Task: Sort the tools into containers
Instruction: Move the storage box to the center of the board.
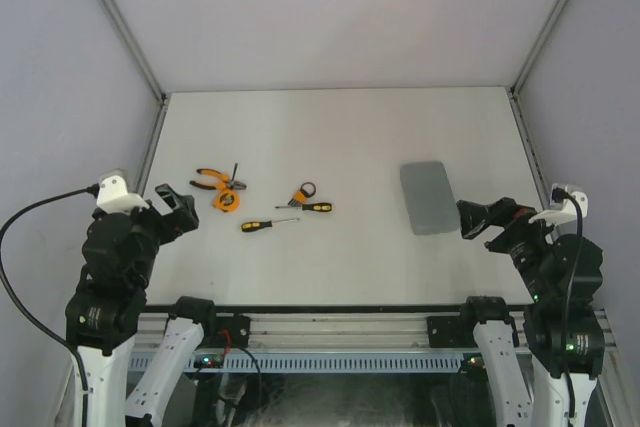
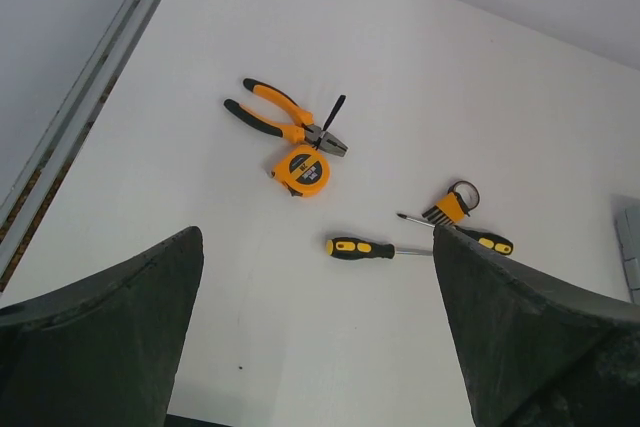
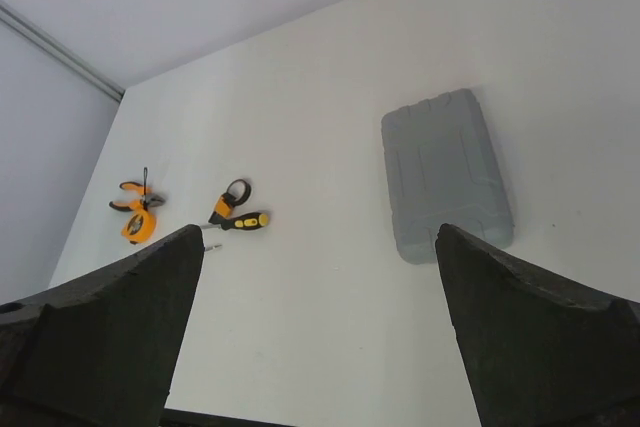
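Observation:
The tools lie in a loose group left of the table's middle: orange-handled pliers (image 1: pixel 210 180) (image 2: pixel 275 115), a round orange tape measure (image 1: pixel 226 201) (image 2: pixel 303 170), two yellow-and-black screwdrivers (image 1: pixel 268 225) (image 1: pixel 315 207) (image 2: pixel 365 248) and a hex-key set (image 1: pixel 301 193) (image 2: pixel 452 207) with a ring. The grey case (image 1: pixel 427 197) (image 3: pixel 445 174) lies shut and flat at the right. My left gripper (image 1: pixel 175 209) (image 2: pixel 316 230) hangs open, left of the tools. Just right of the case, my right gripper (image 1: pixel 478 219) (image 3: pixel 318 229) is open too. Neither holds anything.
A thin black stick (image 2: pixel 333 112) rests against the pliers' head. Grey walls with metal frame rails (image 1: pixel 150 137) close in the white table (image 1: pixel 340 137) at the left, right and back. The arms' bases stand along the near edge.

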Controlling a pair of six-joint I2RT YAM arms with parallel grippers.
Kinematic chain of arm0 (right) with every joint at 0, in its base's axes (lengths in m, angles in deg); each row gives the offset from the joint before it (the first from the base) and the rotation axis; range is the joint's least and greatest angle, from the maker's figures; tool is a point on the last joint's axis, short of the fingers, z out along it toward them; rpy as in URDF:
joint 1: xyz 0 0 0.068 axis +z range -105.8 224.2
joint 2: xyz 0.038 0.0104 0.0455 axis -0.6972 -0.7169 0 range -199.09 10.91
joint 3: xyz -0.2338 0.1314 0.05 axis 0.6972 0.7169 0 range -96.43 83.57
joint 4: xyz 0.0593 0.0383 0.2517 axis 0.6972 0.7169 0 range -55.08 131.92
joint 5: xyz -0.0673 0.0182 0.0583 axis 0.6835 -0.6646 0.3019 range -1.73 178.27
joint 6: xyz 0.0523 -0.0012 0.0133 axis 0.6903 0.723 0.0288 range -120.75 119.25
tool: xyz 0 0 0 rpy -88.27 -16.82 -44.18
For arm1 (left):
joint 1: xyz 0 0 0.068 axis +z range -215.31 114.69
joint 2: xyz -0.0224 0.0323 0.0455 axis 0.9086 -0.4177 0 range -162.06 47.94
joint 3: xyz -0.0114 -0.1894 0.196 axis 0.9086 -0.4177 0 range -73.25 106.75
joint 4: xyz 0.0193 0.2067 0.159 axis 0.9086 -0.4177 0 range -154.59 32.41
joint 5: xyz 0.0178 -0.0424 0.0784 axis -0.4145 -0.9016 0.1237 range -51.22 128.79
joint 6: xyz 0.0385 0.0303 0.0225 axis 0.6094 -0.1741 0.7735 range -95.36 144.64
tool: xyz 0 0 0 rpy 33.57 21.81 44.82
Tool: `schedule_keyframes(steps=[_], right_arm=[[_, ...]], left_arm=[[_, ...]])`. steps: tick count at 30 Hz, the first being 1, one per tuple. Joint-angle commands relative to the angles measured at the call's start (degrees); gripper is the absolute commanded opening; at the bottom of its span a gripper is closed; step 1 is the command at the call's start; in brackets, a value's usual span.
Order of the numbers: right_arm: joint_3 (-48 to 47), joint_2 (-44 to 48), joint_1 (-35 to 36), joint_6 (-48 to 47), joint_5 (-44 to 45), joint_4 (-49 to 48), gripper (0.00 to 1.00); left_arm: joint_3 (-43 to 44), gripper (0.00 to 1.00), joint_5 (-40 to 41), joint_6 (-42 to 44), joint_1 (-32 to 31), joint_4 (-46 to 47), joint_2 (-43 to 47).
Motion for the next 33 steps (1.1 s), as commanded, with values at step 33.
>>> schedule_keyframes(steps=[33], right_arm=[[1.2, -33.3, 6.5, -3.1, 14.8, -6.0, 0.98]], left_arm=[[-8.4, 1.00, -0.8, -4.9, 0.5, 7.7, -2.7]])
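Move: The storage box lies flat on the table almost straight ahead of the open right hand, about 19 cm farther out and some 28 cm below it. Well to its left are the nearest tools: a screwdriver roughly 17 cm ahead and 32 cm left of the hand, and the black ring just beyond, about 22 cm ahead and 33 cm left. From the left hand the box is around 60 cm to the right, 20 cm ahead. Touching nothing yet, the right hand heads for the storage box: it drifts a couple of centimetres right, then swoops down about 10 cm and forward some 7 cm, gathering speed, as the wrist tips its fingers about 30 degrees farther down. Its fingers stay wide open. The left hand, also open, sinks about 4 cm and eases forward a little. ##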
